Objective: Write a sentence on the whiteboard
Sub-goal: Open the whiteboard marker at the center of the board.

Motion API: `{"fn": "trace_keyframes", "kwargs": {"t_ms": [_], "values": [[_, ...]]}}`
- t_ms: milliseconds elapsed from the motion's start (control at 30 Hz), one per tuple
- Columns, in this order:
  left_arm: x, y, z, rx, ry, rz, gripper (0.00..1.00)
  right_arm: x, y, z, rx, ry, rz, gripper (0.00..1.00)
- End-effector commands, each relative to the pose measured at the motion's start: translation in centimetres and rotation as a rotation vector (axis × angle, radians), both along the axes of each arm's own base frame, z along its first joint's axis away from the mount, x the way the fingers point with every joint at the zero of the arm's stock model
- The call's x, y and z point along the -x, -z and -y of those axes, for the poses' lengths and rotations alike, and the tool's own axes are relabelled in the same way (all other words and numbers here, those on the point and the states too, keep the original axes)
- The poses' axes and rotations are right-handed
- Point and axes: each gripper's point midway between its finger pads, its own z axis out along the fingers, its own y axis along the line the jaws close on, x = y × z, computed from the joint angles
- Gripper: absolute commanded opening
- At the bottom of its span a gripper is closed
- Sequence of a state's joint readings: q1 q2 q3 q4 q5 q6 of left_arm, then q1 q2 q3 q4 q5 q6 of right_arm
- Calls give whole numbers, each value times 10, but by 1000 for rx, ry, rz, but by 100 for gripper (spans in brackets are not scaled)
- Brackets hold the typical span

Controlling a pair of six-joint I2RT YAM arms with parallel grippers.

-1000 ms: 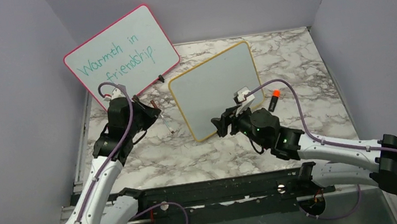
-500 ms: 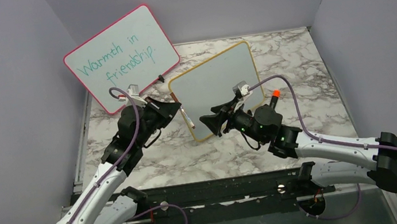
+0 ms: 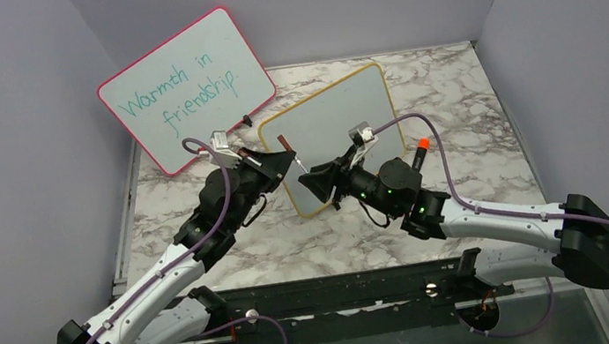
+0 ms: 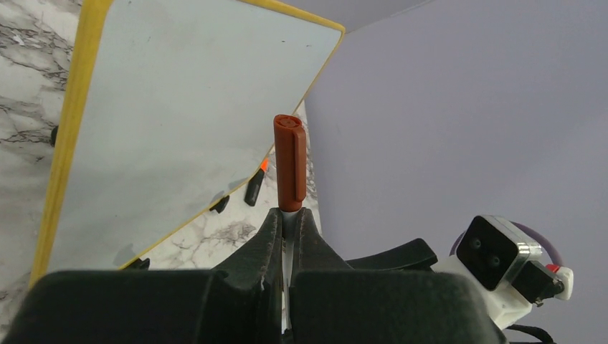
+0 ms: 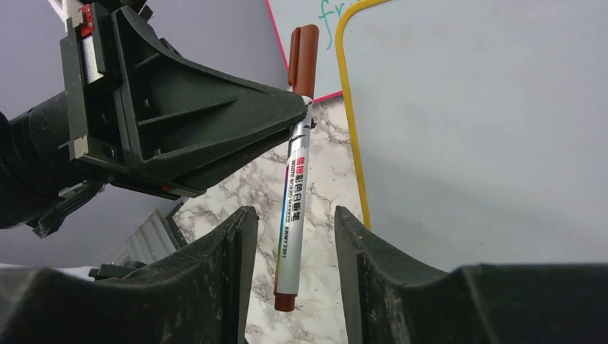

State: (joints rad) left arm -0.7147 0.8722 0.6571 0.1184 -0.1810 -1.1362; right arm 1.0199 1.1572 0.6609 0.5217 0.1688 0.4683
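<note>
The whiteboard (image 3: 340, 127) with the yellow frame leans upright mid-table, and its face (image 5: 487, 129) is blank, with no sentence showing on it. My left gripper (image 3: 288, 162) is shut on a white marker (image 5: 292, 193) just below its red-brown cap (image 4: 290, 161), and it holds the marker in the air in front of the board's left edge. My right gripper (image 5: 294, 222) faces it, open. One finger stands on each side of the marker's tail end with a gap on both sides, so neither touches it.
A larger pink-framed board (image 3: 183, 86) with teal writing leans at the back left. A second marker with an orange cap (image 3: 420, 155) lies on the marble table (image 3: 469, 97) beside the yellow board's right edge. Grey walls close in on both sides.
My left arm has swung right and forward, carrying the marker up to the right gripper. The right gripper has turned left to meet it and its jaws have narrowed around the marker's tail.
</note>
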Motion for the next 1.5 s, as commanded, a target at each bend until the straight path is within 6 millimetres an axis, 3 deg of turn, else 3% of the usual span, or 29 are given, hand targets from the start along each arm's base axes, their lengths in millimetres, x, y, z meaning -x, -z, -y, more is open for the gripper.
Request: {"fn": "trace_keyframes", "kwargs": {"t_ms": [0,300,333,400,633,733,867,1033,1167,1333,1467], "values": [[-5,-19,0,66,-47,54,0,-1,-25,-7,-81,-6,13,45],[-5,-10,0,77,-56,31,0,1,-26,-5,-81,-9,23,11],[-5,-8,-1,69,-58,30,4,1,-24,-4,-71,-9,26,7],[-5,-4,-2,48,-62,29,14,2,-22,-2,-53,-11,30,1],[-1,6,-18,-208,-56,121,81,7,-3,7,64,-15,3,1],[1,9,-29,-349,-62,158,93,13,6,13,141,-33,-4,1],[5,11,-40,-511,-35,177,97,17,15,22,233,-49,-2,1],[9,5,-37,-662,57,249,97,29,16,23,317,-124,9,1],[8,-1,-52,-840,70,330,96,32,19,28,385,-147,0,1],[19,-12,-53,-972,171,490,99,30,20,43,469,-147,-12,1],[30,-15,-42,-1065,278,722,99,31,22,53,525,-163,-37,1]]}}
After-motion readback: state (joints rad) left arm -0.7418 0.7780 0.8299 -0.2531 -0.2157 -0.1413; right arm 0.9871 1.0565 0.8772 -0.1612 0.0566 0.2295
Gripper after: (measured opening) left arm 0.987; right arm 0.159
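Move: The left hand already grips the marker just below its brown cap; the marker's middle is about 2 cm back, 1 cm right and 1 cm below. From the right hand, open around the lower barrel, that middle is some 3 cm ahead, 2 cm left, 1 cm up. The yellow-edged whiteboard's middle is roughly 17 cm ahead of the right hand, 6 cm right and 21 cm below; its near black clip is 8 cm ahead, 5 cm right, 24 cm below. Right pinches the marker's lower barrel, left lets go, then left rolls 5 cm leftward, right 4 cm rightward. ##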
